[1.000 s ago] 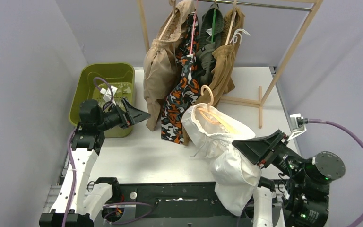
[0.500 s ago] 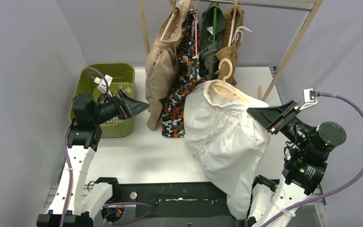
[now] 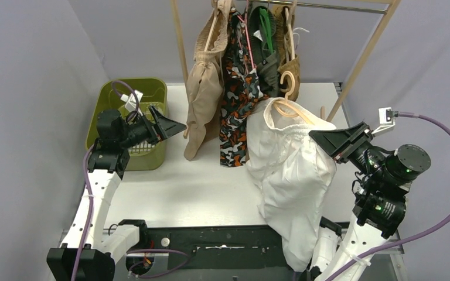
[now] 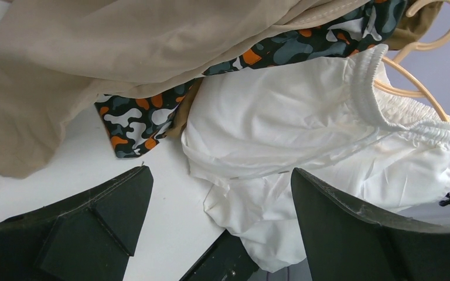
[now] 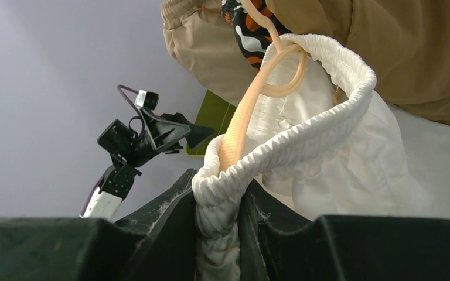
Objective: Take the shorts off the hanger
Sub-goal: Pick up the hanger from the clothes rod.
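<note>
The white shorts hang from a peach hanger that runs through their gathered waistband. My right gripper is shut on that waistband, with the hanger's end sticking up just above the jaws. The cloth droops down past the table's near edge. My left gripper stands open in the air beside the green bin, apart from the shorts. In the left wrist view, the white shorts lie beyond the open left gripper.
Beige, camouflage, dark olive and brown shorts hang on the wooden rack at the back. A green bin sits at the left. The hanger's hook is close to the brown shorts.
My right gripper has carried the white shorts and hanger back toward the rack. The hanging shorts have swung. The left gripper has barely moved.
</note>
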Tool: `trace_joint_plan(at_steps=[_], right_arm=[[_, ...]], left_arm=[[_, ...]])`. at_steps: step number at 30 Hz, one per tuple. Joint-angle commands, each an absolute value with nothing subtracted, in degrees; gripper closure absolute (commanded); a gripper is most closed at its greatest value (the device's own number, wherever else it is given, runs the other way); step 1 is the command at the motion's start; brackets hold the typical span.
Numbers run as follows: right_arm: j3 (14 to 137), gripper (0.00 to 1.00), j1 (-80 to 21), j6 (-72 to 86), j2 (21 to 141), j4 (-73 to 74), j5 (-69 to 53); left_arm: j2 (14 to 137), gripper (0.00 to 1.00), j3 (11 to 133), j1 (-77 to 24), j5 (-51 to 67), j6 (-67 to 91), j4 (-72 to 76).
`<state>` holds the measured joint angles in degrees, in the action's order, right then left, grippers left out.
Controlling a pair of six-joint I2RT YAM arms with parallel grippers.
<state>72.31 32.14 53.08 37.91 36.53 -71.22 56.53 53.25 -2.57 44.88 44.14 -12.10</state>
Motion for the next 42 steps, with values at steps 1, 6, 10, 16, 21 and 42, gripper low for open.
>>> trace_joint_plan(at_steps=[1,6,10,16,21,42], right_arm=[[69.78,1.00,28.03,52.27,35.52,29.51,-73.41],[71.55,1.00,16.94,32.07,35.16,54.01,-69.55],[71.94,1.00,9.58,20.36,39.38,71.79,-54.43],[70.68,1.00,8.61,25.03,43.39,55.21,-63.58],[67.54,1.00,6.26,27.72,43.82,47.55,-67.41],[60.40,1.00,-15.79,40.44,43.16,27.58,-55.85]], left_arm=[[57.76,0.11,56.69,-2.81,44.12,41.79,-12.94],[59.25,0.11,57.70,-3.07,45.61,39.45,-15.45],[59.51,0.11,58.80,-3.44,46.65,37.35,-17.28],[59.34,0.11,59.38,-7.02,44.95,35.09,-18.56],[57.42,0.11,55.96,-16.49,38.55,38.40,-15.76],[63.89,0.37,53.82,-46.67,3.08,48.78,4.08]])
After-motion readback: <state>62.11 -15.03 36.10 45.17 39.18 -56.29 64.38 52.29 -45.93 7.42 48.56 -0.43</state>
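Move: The hanger in the white shorts' waistband is about 29 cm to the left gripper's right, 4 cm farther out and some 8 cm above. The beige trousers hang about 8 cm to that gripper's right, 10 cm farther out and slightly higher, with the camo trousers some 16 cm right and 9 cm out at much the same height. From the right gripper, which already pinches the waistband and hanger end, the hanger's middle lies about 8 cm left, 6 cm ahead and slightly higher. Keep the waistband and hanger end pinched in the right gripper. Lower it about 9 cm while carrying it as far left and slightly back, turning it some 35 degrees counter-clockwise to present the hook. Dip the open left gripper slightly, then swing it about 16 cm right and a little back towards the hanger's neck, starting to close the fingers near the end. ##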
